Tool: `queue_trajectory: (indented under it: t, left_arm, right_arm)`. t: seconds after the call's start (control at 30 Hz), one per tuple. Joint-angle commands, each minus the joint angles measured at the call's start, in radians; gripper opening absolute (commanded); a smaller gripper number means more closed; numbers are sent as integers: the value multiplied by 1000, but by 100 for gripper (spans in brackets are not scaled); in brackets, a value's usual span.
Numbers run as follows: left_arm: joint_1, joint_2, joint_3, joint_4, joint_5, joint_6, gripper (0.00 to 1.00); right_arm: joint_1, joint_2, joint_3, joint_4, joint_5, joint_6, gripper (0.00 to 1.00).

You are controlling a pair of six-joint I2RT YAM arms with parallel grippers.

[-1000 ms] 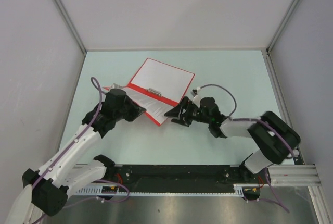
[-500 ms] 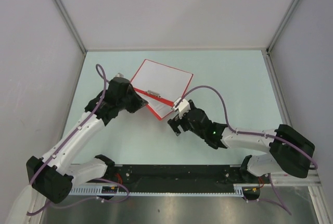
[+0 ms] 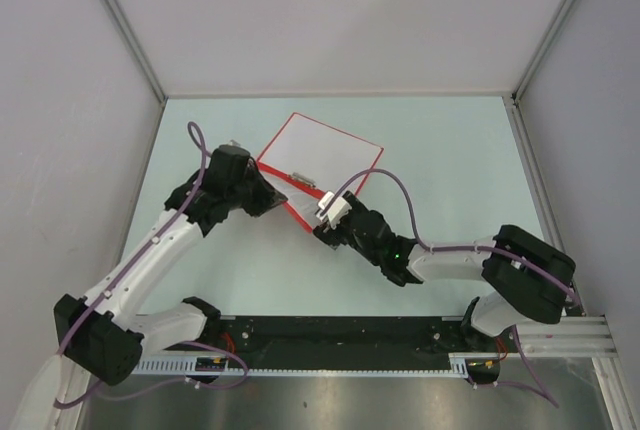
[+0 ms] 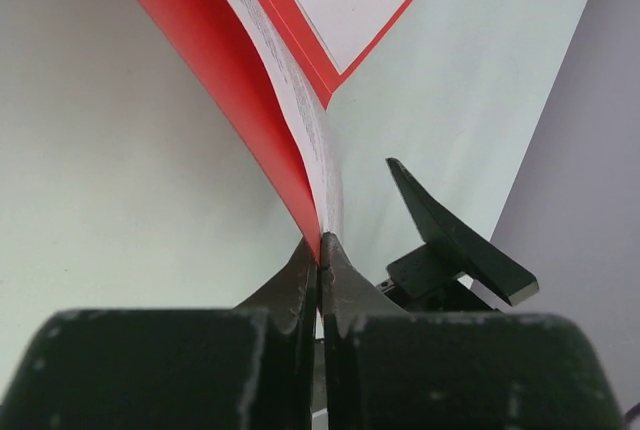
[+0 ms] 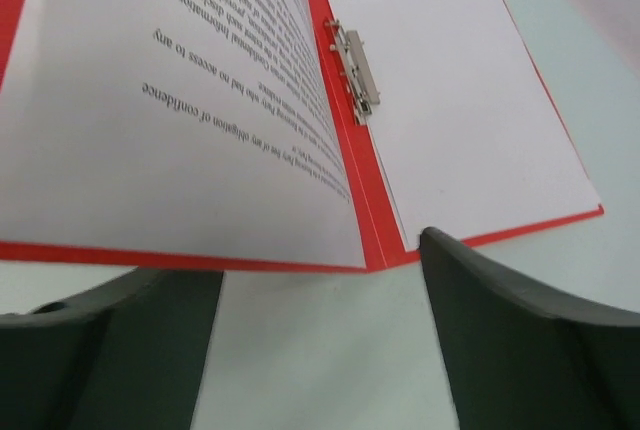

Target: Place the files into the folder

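The red folder (image 3: 325, 150) lies open on the pale table, its white inner face up and a metal clip (image 5: 358, 70) at the spine. My left gripper (image 4: 321, 248) is shut on the edge of the folder's raised left cover (image 4: 230, 80) together with the files (image 4: 305, 130), thin white printed sheets lying against that cover. My right gripper (image 3: 322, 230) stands open just in front of the folder's near corner, with nothing between its fingers (image 5: 520, 330). In the right wrist view the printed files (image 5: 170, 120) lean over the left cover, above the spine (image 5: 345, 160).
Grey walls with metal posts (image 3: 125, 30) close in the pale green table (image 3: 460, 150) on three sides. The black base rail (image 3: 340, 335) runs along the near edge. A purple cable (image 3: 400, 190) loops over the right arm.
My right gripper has turned at the folder's near corner. The folder has shifted slightly right, and my left gripper still holds the cover and sheets.
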Motion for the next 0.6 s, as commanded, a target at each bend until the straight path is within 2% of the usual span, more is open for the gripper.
queue_trajectory:
  t: [0.0,0.03,0.07,0.1,0.13,0.17,0.2,0.23,0.27,0.3,0.37,0.53,0.57]
  left_arm:
    - [3,26,43,20,65,40,7]
    - [3,32,60,23,68,51,11]
    - [4,40,72,25,70,66,22]
    - [3,56,101,27,68,106,28]
    - [4,64,115,25,71,123,34]
    - [4,87,132,27,76,143,51]
    - [4,101,171,22,96,186,55]
    - [4,115,192,19,107,206,60]
    - [4,136,213,19,120,227,69]
    - [4,146,256,11,139,268,81]
    - [3,138,287,19,134,319,99]
    - [3,101,365,21,145,390,100]
    - [3,101,376,11,142,401,100]
  right_arm:
    - [-2,64,60,158,30,23,68]
    - [-5,76,61,166,39,35,63]
    - [-8,78,66,169,45,52,50]
    - [-25,71,64,163,38,102,44]
    - [-36,64,66,153,34,128,32]
    - [-51,59,66,132,30,159,26]
    - [-66,53,66,115,-1,194,21]
    - [-101,50,66,103,-11,254,8]
    - [-120,47,66,75,-33,285,2]
    - [-140,44,64,60,-57,323,0]
    - [-204,26,64,3,-100,434,0]
    - [-359,-56,35,-184,-200,682,0]
    - [-432,-79,20,-207,-252,771,0]
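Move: The right hand, nearly wide open, has the raised folder cover's short right-hand edge about 2 cm ahead and 1 cm to its left, level with its fingers. The folder clip is some 12 cm ahead, 5 cm left and 8 cm lower; the spine's right end is about 5 cm ahead, 2 cm right and 8 cm lower. From the left hand, still shut on the cover, that edge lies some 10 cm right, level fore and aft, 8 cm lower; the clip is 10 cm ahead, 6 cm right, 16 cm lower. The right hand eases in and shuts on the cover's short edge, taking the cover over, then carries it forward and to the right, about 7 cm forward and 5 cm right in all, while its wrist turns some 30 degrees, its left side rising, the fingers tipping down and swinging clockwise. Meanwhile the left hand opens wide and lets go of the cover, then climbs about 7 cm, drifting forward and a little right, clear of the cover. ##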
